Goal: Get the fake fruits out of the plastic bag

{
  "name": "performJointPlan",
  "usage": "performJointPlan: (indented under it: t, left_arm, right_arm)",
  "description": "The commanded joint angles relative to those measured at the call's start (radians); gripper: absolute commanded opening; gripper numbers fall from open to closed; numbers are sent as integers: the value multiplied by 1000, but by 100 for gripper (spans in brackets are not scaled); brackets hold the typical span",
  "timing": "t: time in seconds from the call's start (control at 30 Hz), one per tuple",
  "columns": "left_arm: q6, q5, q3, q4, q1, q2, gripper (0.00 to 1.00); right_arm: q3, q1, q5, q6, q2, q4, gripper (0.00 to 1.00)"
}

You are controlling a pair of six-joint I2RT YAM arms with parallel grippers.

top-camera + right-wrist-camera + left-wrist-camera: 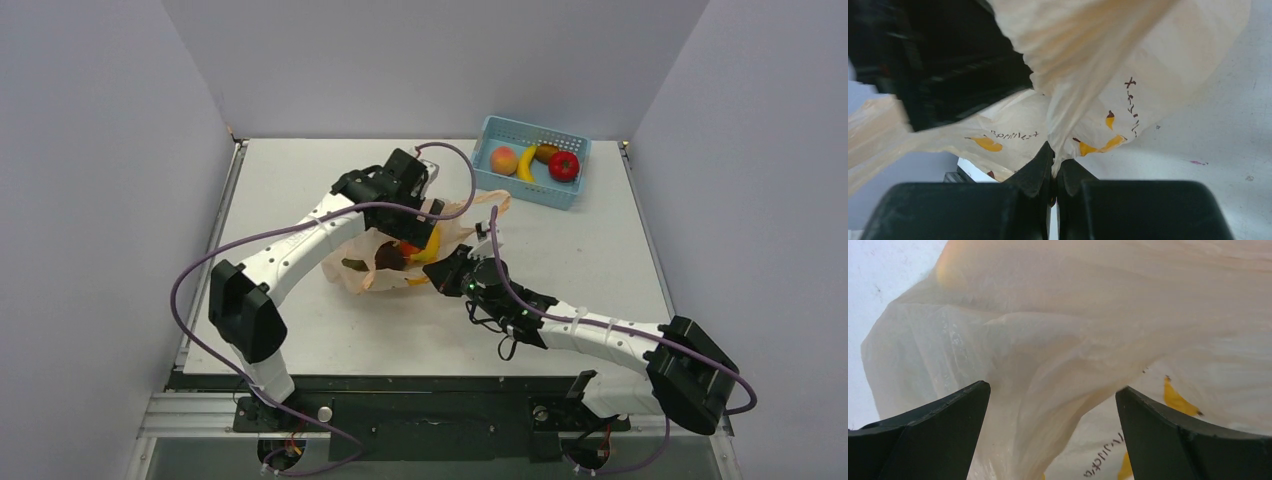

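Observation:
The pale-orange plastic bag (462, 228) lies crumpled mid-table. Through it show fake fruits: a dark plum (388, 258), something red (408, 247), a yellow piece (431, 245) and a dull-green shape (352, 266). My left gripper (424, 212) hangs over the bag's top. In the left wrist view its fingers (938, 430) stand wide open astride a raised fold of the bag (1073, 330), not pinching it. My right gripper (448, 268) is at the bag's near right edge. The right wrist view has it (1054, 160) shut on a bunched strip of the bag (1108, 60).
A blue basket (500, 132) stands at the back right, holding a peach-coloured fruit (503, 160), a banana (526, 163), a shiny red fruit (564, 166) and a brownish one (546, 152). The left gripper is close to the right gripper.

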Motion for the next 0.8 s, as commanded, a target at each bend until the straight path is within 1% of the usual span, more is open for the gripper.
performJointPlan:
  t: [0.0,0.07,0.1,0.13,0.17,0.2,0.23,0.27,0.3,0.33,0.37,0.4,0.43,0.47,0.6,0.73,0.77]
  left_arm:
    - [27,-108,-8,16,-30,13,97]
    - [13,-155,-36,39,-31,13,97]
    - [8,-179,-42,41,-30,19,86]
    - [-5,-226,-49,39,-30,21,78]
    - [-12,-252,-51,26,-23,29,68]
    - [-28,-304,-51,17,-11,31,61]
    - [-36,-325,-53,1,-3,29,41]
    - [-57,-353,-58,-4,17,22,33]
    - [-66,-358,-66,-4,30,-6,23]
    - [-81,-356,-92,2,59,-55,18]
    - [-85,-349,-107,22,74,-87,10]
    - [-90,-332,-140,33,109,-119,8]
    - [-90,-323,-157,49,129,-185,1]
    - [-93,-310,-187,53,166,-251,0]
    - [-100,-261,-264,43,288,-433,0]
    - [-106,-166,-357,33,329,-578,0]
    - [-122,-118,-386,28,330,-597,0]
  right_arm:
    - [-23,-1,30,1,-53,31,0]
    - [-28,0,32,5,-54,38,0]
    - [-31,0,32,8,-54,43,0]
    - [-32,0,27,10,-51,51,0]
    - [-33,0,24,12,-49,53,0]
    - [-33,0,16,12,-41,56,0]
    - [-31,0,11,10,-37,55,0]
    - [-29,0,4,9,-32,48,0]
    - [-27,1,0,4,-29,45,0]
    - [-27,4,-3,2,-27,38,0]
    - [-30,6,-3,-2,-25,35,0]
    - [-32,9,-3,-3,-24,32,0]
    - [-37,14,-3,-4,-19,32,0]
    - [-40,17,-4,-4,-16,32,0]
    - [-47,29,-10,-8,9,24,0]
    - [-20,31,-9,-36,32,-15,0]
    - [-6,30,-3,-54,34,-36,0]
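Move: Just under the left hand's open fingers, about 4 cm down, 1 cm ahead and 2 cm to its left, lies the bag film at the far side of the mouth. The banana is some 10 cm below that hand, 1 cm back and 1 cm right; the dark fruit is at like depth, 7 cm left and 3 cm back. From the right hand, already pinching the near rim, that film lies roughly 8 cm ahead, 3 cm left and about level. Dipping about 3 cm onto the bag film, the left hand shuts its wide-open fingers on it, already drifting left, then hauls it some 19 cm left and nearly 10 cm up from the low point. It turns about 30 degrees counter-clockwise on the way and tips its fingertips up. The right hand keeps its pinch on the near rim, easing down 2–3 cm late on. ##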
